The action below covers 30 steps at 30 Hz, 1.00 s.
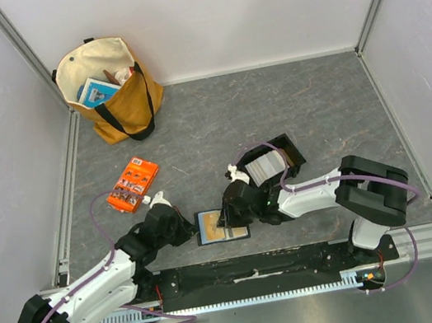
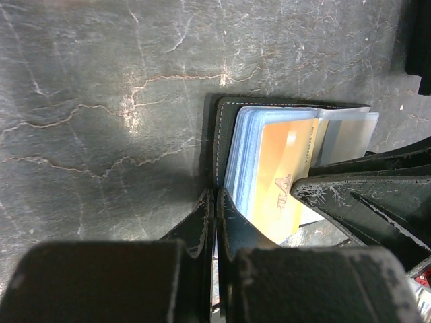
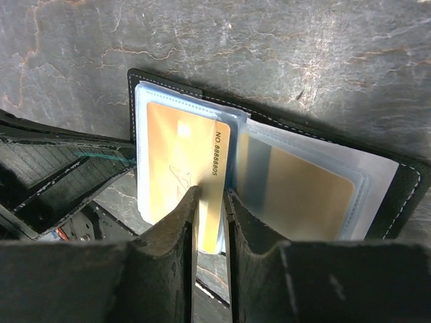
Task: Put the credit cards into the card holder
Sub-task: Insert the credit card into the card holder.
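Observation:
The black card holder (image 1: pixel 221 226) lies open on the table between the two grippers, its clear blue-edged sleeves up. My left gripper (image 2: pixel 215 195) is shut on the holder's left cover edge (image 2: pixel 225 121). A tan-orange credit card (image 3: pixel 178 148) sits partly in the left sleeve, its near end sticking out. My right gripper (image 3: pixel 212 192) hovers over that end, jaws a narrow gap apart, the card face showing between them. Another tan card (image 3: pixel 296 195) sits inside the right sleeve. More whitish credit cards (image 1: pixel 266 167) are stacked in the tray.
The black shallow tray (image 1: pixel 288 144) stands just behind the right gripper. An orange printed packet (image 1: pixel 133 184) lies to the left. A tan tote bag (image 1: pixel 111 88) stands at the back left. White walls close the table on three sides.

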Tool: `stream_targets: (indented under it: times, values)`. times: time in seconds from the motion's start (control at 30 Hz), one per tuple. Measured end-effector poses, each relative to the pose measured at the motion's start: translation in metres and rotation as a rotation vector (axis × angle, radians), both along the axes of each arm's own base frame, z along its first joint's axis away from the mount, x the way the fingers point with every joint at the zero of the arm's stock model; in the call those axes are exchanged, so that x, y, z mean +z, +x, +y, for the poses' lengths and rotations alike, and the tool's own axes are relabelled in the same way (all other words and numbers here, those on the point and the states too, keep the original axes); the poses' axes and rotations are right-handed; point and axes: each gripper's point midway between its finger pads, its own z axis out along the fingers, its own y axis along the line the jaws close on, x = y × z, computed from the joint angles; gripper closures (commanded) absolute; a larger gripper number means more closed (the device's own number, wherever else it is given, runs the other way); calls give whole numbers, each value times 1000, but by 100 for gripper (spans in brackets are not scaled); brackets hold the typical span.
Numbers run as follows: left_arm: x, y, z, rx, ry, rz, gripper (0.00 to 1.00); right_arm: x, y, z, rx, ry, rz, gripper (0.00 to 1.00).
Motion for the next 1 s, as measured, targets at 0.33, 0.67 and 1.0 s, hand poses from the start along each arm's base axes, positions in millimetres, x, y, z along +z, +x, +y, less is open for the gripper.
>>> stream_targets:
  times: [0.33, 0.67, 1.0]
  values:
    - [0, 0, 0, 1, 1, -2, 98, 7, -2, 5, 47, -64, -43, 64]
    - [0, 0, 0, 2, 0, -3, 98, 5, -3, 12, 85, -133, -43, 61]
    - [5, 1, -1, -1, -16, -18, 98, 73, 41, -25, 24, -165, -242, 41]
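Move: The orange credit card in the holder's left page has its middle about 3 cm left and 1 cm ahead of the right fingertips, roughly 1 cm below. The holder's right page lies some 4 cm right, level fore and aft and about 1 cm lower; the black card tray stands about 16 cm ahead and 15 cm right. From the left hand, the same card is about 4 cm right and level fore and aft, scarcely lower. Keep the right fingertips on the card's spine-side edge and nudge left about 1 cm, deeper into the left pocket, turning the wrist slightly. Then lift off quickly, some 7 cm up with about 4 cm forward and a little right, tilting the wrist and opening the fingers wider. Keep the left gripper shut at the holder's left edge. ##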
